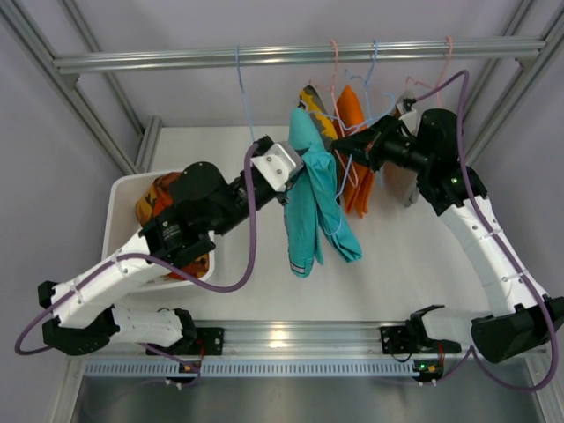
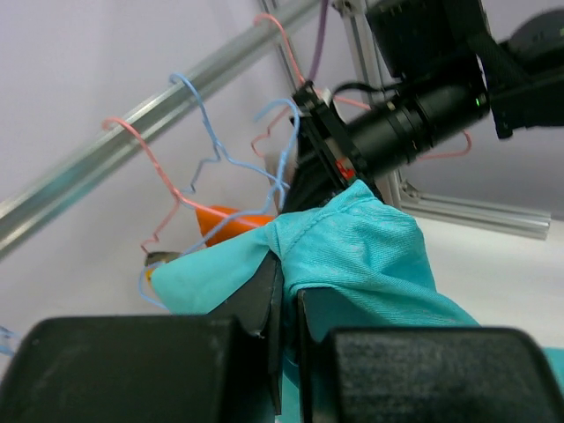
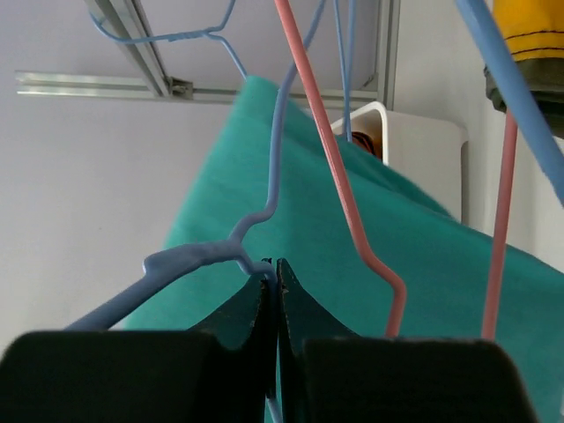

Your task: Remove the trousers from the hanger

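The teal trousers (image 1: 313,198) hang from a blue wire hanger (image 1: 339,189) below the rail. My left gripper (image 1: 284,169) is shut on their upper edge; in the left wrist view its jaws (image 2: 289,286) pinch a fold of the teal cloth (image 2: 370,251). My right gripper (image 1: 350,148) is shut on the blue hanger's wire; in the right wrist view the wire (image 3: 194,263) bends into the closed fingertips (image 3: 274,269) in front of the teal cloth (image 3: 414,264). The patterned orange trousers (image 1: 157,201) lie in the white bin (image 1: 119,207), partly hidden by my left arm.
The metal rail (image 1: 300,55) crosses the back and carries several blue and pink wire hangers (image 1: 374,66). An orange garment (image 1: 357,159) and a yellow-patterned one (image 1: 313,101) hang behind the teal trousers. A pink hanger (image 3: 348,203) crosses close to my right fingertips.
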Robot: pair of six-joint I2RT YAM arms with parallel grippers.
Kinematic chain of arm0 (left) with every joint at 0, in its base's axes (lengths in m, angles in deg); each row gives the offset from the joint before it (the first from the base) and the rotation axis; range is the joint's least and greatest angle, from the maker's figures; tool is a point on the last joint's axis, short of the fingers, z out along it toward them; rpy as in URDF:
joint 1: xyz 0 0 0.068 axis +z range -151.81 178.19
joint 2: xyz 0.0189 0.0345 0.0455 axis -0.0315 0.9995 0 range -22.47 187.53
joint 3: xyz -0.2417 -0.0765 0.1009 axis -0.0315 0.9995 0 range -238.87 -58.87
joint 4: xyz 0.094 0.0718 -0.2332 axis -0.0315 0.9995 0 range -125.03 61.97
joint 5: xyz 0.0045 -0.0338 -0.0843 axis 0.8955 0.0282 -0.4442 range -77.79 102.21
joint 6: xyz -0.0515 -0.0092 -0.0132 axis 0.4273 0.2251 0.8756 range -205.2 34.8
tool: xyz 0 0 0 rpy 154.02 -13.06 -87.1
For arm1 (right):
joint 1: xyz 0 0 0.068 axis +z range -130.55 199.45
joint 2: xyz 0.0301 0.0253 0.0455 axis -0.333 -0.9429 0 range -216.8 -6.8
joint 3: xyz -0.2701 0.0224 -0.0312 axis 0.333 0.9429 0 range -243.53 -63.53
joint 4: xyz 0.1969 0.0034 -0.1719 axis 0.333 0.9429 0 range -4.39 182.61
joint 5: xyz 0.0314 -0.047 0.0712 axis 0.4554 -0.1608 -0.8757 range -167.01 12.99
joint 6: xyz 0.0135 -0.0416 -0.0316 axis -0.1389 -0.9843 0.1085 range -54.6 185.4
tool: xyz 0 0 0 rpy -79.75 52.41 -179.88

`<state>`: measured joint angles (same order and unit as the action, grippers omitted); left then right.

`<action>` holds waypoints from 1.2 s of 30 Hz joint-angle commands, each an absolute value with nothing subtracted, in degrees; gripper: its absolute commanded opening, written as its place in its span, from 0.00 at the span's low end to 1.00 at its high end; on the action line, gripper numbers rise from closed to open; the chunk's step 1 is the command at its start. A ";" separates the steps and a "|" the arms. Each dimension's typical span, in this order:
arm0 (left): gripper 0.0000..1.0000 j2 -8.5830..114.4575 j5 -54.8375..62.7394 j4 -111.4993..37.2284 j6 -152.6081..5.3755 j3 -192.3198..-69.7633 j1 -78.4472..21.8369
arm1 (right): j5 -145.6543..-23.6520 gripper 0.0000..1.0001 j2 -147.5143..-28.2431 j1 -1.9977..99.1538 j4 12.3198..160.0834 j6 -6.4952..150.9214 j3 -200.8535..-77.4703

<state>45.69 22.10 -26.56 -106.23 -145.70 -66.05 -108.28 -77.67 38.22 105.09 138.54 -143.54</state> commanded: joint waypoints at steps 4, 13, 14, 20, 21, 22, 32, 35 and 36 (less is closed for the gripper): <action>0.00 44.06 23.37 -40.47 -113.40 -155.72 -66.23 | -108.74 0.00 -73.16 37.73 102.39 132.20 -141.23; 0.00 47.92 25.04 -48.83 -122.45 -168.09 -66.05 | -110.94 0.00 -70.17 39.31 98.97 128.07 -136.92; 0.00 49.06 25.39 -49.53 -122.98 -169.25 -66.05 | -111.02 0.00 -69.99 39.49 98.88 127.80 -136.74; 0.00 50.74 27.24 -52.61 -127.38 -175.32 -63.42 | -112.87 0.00 -68.41 39.93 97.74 126.05 -135.16; 0.00 50.48 27.76 -52.96 -127.30 -175.59 -62.20 | -113.13 0.00 -68.41 39.93 97.65 125.78 -135.16; 0.00 50.13 28.20 -53.05 -126.69 -175.33 -60.79 | -113.40 0.00 -67.97 39.93 97.56 125.61 -135.07; 0.00 32.83 29.09 -45.41 -118.17 -161.89 -33.99 | -115.42 0.00 -66.57 40.63 93.26 122.97 -135.16; 0.00 27.20 28.82 -39.44 -116.15 -158.29 -28.10 | -115.68 0.00 -65.78 40.90 91.59 121.48 -135.42; 0.00 25.88 29.35 -36.47 -115.87 -157.15 -26.69 | -115.95 0.00 -65.69 41.07 91.23 121.21 -135.60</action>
<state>31.62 30.32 -36.07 -118.95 -158.00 -29.95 -114.44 -67.70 39.90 98.14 123.81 -134.77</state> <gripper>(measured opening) 0.062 0.007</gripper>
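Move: The left fingers hold the teal trousers, still threaded on the blue hanger in the right hand, whose middle is some 7 cm to the left hand's right, 3 cm ahead and 14 cm below. The white basket is roughly 38 cm left, 8 cm ahead and 46 cm down; the camouflage trousers hang about 7 cm right, 17 cm ahead and 22 cm lower. From the right hand, the teal trousers are about 9 cm back, 4 cm left and 7 cm below. Keeping its pinch on the teal trousers, the left hand first pulls them up about 20 cm, easing left, to draw them off the blue hanger, then sweeps fast to the left, about 30 cm in all, high above the table to the basket's side, sinking slightly at the end while the wrist swings counter-clockwise and the fingers tip upward. The right hand keeps its shut grip on the hanger and draws back some 6 cm, dipping a little before coming level again, its fingers tipping up. ##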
